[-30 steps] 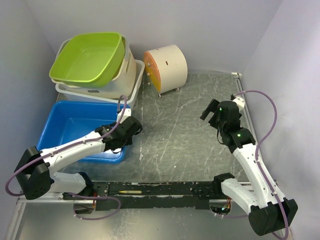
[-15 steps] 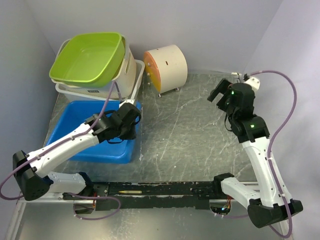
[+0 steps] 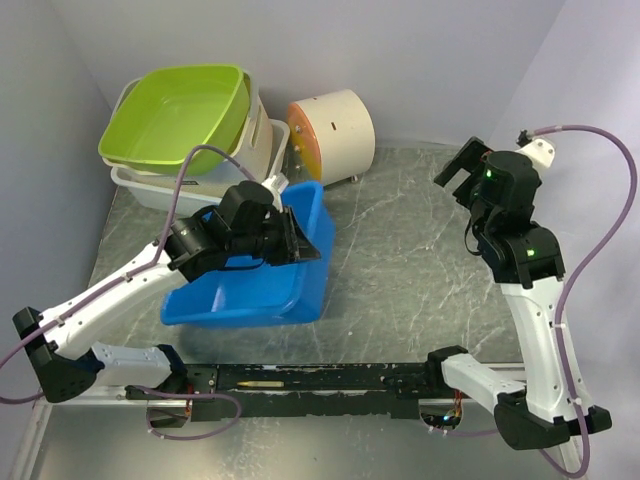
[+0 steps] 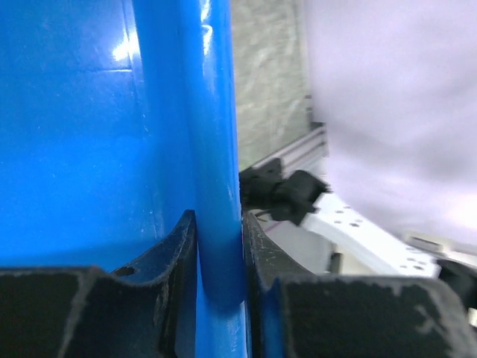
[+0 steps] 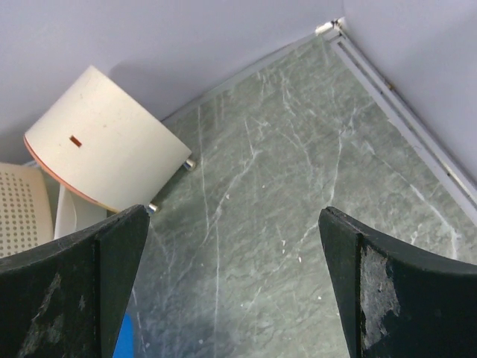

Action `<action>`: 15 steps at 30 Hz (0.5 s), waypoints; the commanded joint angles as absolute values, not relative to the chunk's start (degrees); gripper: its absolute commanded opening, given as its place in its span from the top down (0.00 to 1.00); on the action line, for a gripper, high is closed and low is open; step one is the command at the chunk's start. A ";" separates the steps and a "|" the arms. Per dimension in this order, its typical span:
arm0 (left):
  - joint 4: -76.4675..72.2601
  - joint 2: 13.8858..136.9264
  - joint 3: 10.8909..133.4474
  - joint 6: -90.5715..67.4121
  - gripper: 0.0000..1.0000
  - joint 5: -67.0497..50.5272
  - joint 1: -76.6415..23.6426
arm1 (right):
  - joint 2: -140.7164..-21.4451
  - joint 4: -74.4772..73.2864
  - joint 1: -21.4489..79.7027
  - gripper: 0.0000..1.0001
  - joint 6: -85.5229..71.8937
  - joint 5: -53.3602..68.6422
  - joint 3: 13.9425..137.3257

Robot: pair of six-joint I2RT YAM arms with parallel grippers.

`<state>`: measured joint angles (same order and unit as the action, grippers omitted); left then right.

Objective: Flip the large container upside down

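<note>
The large container is a blue plastic tub [image 3: 250, 290]. It is tipped up on the left half of the table, with its right rim raised and its open side facing up and left. My left gripper [image 3: 295, 240] is shut on that raised rim. In the left wrist view, the blue container [image 4: 74, 149] wall fills the left and its rim runs down between my left gripper's [image 4: 220, 246] black fingers [image 4: 168, 261]. My right gripper [image 3: 455, 175] hangs open high over the table's right side, far from the tub, and in the right wrist view the right gripper [image 5: 232, 224] holds nothing.
A green tub [image 3: 180, 115] sits stacked on a white perforated basket [image 3: 255, 165] at the back left, close behind the blue tub. A cream drum with an orange face [image 3: 335, 125] lies on its side at the back middle, and the same drum [image 5: 104, 149] shows in the right wrist view. Walls close off the left, back and right sides.
My left gripper closed on the blue tub's right rim and lifted it, tipping the tub up and dragging it rightwards. The right arm rose and swung back towards the right wall, still open.
</note>
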<state>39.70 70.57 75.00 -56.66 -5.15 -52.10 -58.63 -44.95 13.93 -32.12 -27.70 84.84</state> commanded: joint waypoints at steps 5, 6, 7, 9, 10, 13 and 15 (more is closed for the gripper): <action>10.44 75.93 82.67 -67.56 0.93 -18.17 -53.26 | -55.33 -44.97 13.76 0.00 -31.12 -37.71 91.95; 8.82 76.27 82.58 -68.60 0.93 -16.87 -53.28 | -54.59 -44.02 13.73 0.00 -31.38 -38.01 91.65; 6.65 76.74 82.48 -69.33 0.93 -16.38 -53.26 | -53.69 -42.82 13.77 0.00 -31.51 -38.02 91.03; 2.86 78.33 83.22 -71.43 0.93 -16.85 -53.34 | -52.14 -40.73 13.76 0.00 -31.01 -37.48 89.70; -0.05 79.36 83.39 -72.88 0.93 -18.07 -53.29 | -51.67 -40.32 13.72 0.00 -30.87 -37.61 89.42; -10.39 82.64 83.56 -78.71 0.93 -21.56 -53.35 | -51.46 -40.27 13.78 0.00 -30.02 -38.18 89.67; -14.69 84.22 84.10 -81.64 0.93 -22.76 -53.50 | -51.50 -40.26 13.73 0.00 -29.40 -38.08 89.65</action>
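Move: The large blue container's right rim is already pinched in my left hand; its middle lies about 15 cm left, 2 cm back and 15 cm below. Clear tabletop for turning it over lies roughly 16 cm right and 8 cm ahead of the hand, 28 cm below. The cream drum stands some 28 cm ahead and 4 cm right, the stacked tubs about 24 cm ahead and 25 cm left. From my right hand the container is around 36 cm left, 13 cm back and 25 cm below. Keeping the rim pinched, I haul it up and to the right with my left hand, about 10 cm each way, and swing the fingertips up some 30 degrees until they point nearly level to the right, over the clear tabletop. My right hand, empty and still wide open, makes room: up about 8 cm, back and a little to the right, its fingers tipping upward. ##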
